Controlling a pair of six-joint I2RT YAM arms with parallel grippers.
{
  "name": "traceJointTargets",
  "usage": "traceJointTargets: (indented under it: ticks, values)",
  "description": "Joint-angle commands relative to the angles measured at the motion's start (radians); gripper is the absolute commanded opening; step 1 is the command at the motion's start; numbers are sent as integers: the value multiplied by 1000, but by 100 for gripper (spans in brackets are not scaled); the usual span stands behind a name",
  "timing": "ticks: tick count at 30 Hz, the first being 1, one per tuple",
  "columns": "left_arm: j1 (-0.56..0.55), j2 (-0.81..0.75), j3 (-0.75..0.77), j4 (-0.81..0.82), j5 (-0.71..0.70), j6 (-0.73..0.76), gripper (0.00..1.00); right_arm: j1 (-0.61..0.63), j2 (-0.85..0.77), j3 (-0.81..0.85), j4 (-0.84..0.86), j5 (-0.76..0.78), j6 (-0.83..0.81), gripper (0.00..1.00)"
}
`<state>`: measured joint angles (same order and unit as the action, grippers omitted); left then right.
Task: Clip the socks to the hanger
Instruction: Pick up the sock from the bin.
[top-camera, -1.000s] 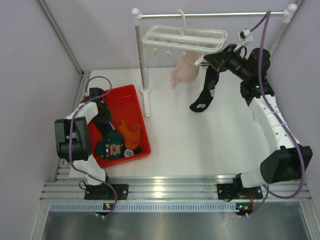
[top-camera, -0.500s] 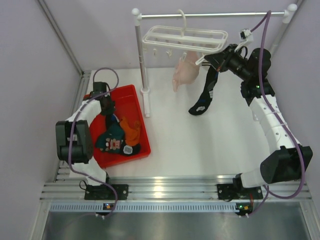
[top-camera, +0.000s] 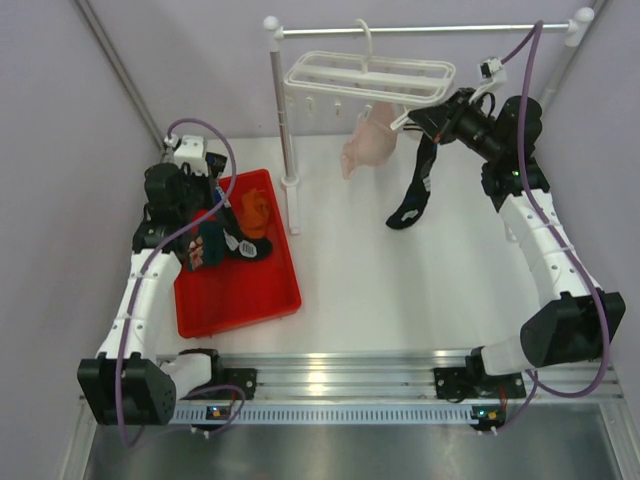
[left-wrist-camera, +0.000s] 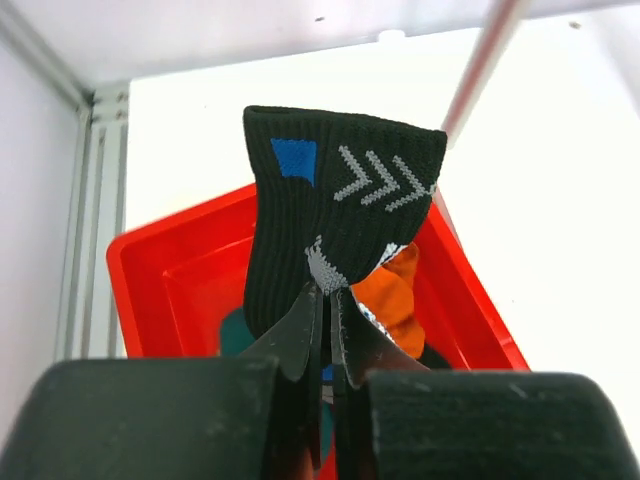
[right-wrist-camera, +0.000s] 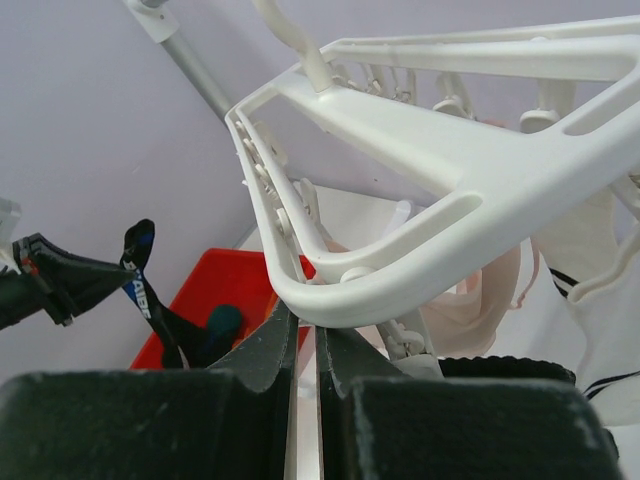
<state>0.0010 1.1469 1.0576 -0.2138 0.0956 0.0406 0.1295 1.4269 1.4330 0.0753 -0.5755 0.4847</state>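
My left gripper (left-wrist-camera: 327, 295) is shut on a black sock (left-wrist-camera: 330, 210) with a blue patch and white chevrons. It holds it above the red bin (top-camera: 240, 300). An orange sock (top-camera: 255, 213) and a dark teal sock (top-camera: 208, 247) (top-camera: 203, 225) lie in the bin under my left gripper. The white hanger (top-camera: 370, 75) hangs from the rail. A pale pink sock (top-camera: 365, 145) and a long black sock (top-camera: 412, 190) dangle below it. My right gripper (right-wrist-camera: 306, 335) is shut, its tips just under the hanger's rim (right-wrist-camera: 450, 170). I see nothing held between them.
The metal rail (top-camera: 420, 30) on white posts (top-camera: 285, 120) crosses the back of the table. Purple walls close in on both sides. The bin's near half shows bare red floor.
My left gripper shut on the black sock and rose from the bin toward the back, pulling the orange and teal socks toward the bin's far side. The right arm stayed still; its black sock swayed slightly.
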Motion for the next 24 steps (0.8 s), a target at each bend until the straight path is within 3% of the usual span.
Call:
traceJointTargets:
  ticks: [1,7,14,20,24]
  values:
    - [2,-45,-22,103,143,151,0,-11,-28,15,30,-23,6,0]
    - [-38,-73,5,174,320,252,0,-10,-28,20,31,-23,6,0]
    - [-53,-50,163,111,564,251,0,-10,-28,27,32,-23,5,0]
    - [-165,-19,274,113,569,171,0,-10,-29,20,35,-23,8,0]
    - [-301,20,300,113,511,223,0,-10,-28,14,43,-23,18,0]
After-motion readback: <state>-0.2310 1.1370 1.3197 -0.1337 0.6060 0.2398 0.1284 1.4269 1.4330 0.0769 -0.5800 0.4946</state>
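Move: The left hand already has the dark sock; the hanger's middle lies some 32 cm to its right, 13 cm farther out and 17 cm higher. The left rack post stands about 18 cm right and 6 cm ahead, and the hanging pink sock some 34 cm right, 7 cm ahead and 6 cm up. The red bin's middle is about 12 cm back, 5 cm right and 24 cm below. From the right hand the hanger's middle is about 11 cm ahead, 9 cm left, 3 cm up. Still pinching the dark sock just below its cuff, the left hand carries it towards the hanger, sweeping about 16 cm right and 15 cm up while drawing back some 5 cm. The wrist turns about 45 degrees clockwise and tips the fingers upward as it goes, right-going at first, the climb quickening midway. The right hand stays still, fingers shut on the hanger's near right corner. ##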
